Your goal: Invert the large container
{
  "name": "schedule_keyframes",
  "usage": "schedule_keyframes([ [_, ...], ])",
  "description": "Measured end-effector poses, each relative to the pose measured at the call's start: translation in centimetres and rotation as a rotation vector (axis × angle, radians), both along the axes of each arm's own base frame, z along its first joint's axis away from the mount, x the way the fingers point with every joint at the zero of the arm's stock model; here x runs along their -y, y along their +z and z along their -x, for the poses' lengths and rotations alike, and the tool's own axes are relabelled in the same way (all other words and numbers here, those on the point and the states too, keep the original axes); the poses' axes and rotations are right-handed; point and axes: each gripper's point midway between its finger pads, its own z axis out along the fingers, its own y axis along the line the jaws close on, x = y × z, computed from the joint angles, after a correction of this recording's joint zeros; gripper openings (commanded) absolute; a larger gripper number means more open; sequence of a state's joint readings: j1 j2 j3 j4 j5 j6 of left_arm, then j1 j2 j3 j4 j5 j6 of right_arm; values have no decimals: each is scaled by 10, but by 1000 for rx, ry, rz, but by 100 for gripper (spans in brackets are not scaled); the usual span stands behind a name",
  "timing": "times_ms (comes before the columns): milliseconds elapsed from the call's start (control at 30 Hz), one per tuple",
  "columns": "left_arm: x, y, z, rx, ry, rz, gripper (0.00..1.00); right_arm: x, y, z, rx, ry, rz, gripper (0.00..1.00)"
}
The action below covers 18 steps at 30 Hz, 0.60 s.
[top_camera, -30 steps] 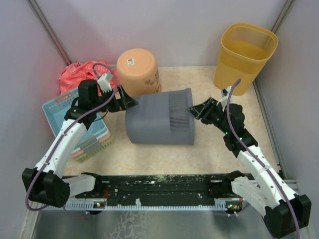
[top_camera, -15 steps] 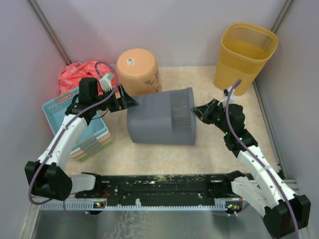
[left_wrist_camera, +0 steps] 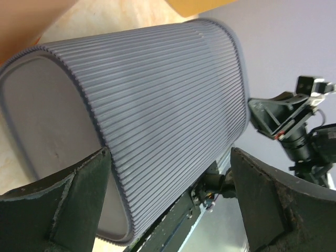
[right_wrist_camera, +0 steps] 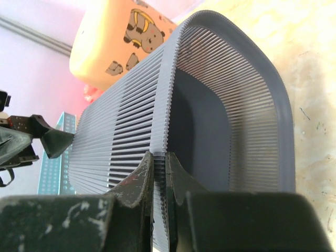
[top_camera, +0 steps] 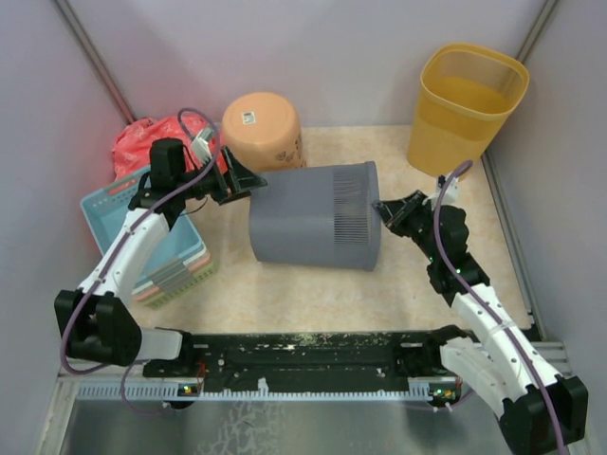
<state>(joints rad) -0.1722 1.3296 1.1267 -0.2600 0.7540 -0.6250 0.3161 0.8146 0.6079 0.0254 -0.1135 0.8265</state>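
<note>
The large container (top_camera: 313, 227) is a grey ribbed bin lying on its side in the middle of the floor, with its mouth to the right and its flat base to the left. My right gripper (top_camera: 384, 213) is shut on the container's rim (right_wrist_camera: 167, 105), one finger inside the mouth and one outside, as the right wrist view shows (right_wrist_camera: 159, 155). My left gripper (top_camera: 248, 180) stands open at the base end. In the left wrist view the container (left_wrist_camera: 157, 100) fills the space between its spread fingers (left_wrist_camera: 84, 184), with the far finger well off the ribbed wall.
An upturned orange bucket (top_camera: 264, 136) stands just behind the container. A yellow bin (top_camera: 467, 106) is at the back right. A blue basket (top_camera: 152, 237) and a red bag (top_camera: 142, 144) lie at the left. The black rail (top_camera: 313, 355) runs along the front.
My right gripper has closed on the container's rim. The container has shifted a little to the right and its mouth end has lifted. My left gripper has risen at the base end.
</note>
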Motion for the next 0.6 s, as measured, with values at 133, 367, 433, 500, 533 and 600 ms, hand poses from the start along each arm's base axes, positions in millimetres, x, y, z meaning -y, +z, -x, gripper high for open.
schedule_keyframes([
  [133, 6, 20, -12, 43, 0, 54, 96, 4, -3, -3, 5, -39, -48, 0],
  [367, 15, 42, -16, 88, -16, 127, 97, 14, -10, -3, 16, -115, -193, 0],
  [433, 19, 47, -16, 102, -28, 146, 97, 18, -13, -3, 18, -142, -237, 0],
  [500, 25, 54, -15, 122, -46, 166, 97, 23, -15, -2, 26, -171, -279, 0],
  [533, 28, 57, -15, 130, -55, 174, 98, 26, -17, -1, 28, -185, -296, 0],
  [600, 36, 64, -14, 154, -80, 190, 98, 32, -19, 1, 35, -221, -332, 0],
])
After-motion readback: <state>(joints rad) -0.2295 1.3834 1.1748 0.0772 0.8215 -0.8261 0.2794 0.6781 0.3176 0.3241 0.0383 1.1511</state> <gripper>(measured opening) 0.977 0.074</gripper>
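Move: The large grey container lies on its side between the hands. Its middle is about 13 cm right of the left hand, 5 cm back and 11 cm below; from the right hand, already shut on its rim, it is some 14 cm left, level fore and aft, and 10 cm below. The orange tub stands about 12 cm straight ahead of the left hand and lower. The yellow bin is about 22 cm ahead of the right hand and 20 cm to its right. With its open fingers still against the edge of the container's closed end, the left hand carries that end up about 6 cm, also drifting right towards the other hand. The right hand keeps its pinch on the rim, giving way some 3 cm right and 2 cm down while it rolls its left side up about 20 degrees and swings clockwise. ##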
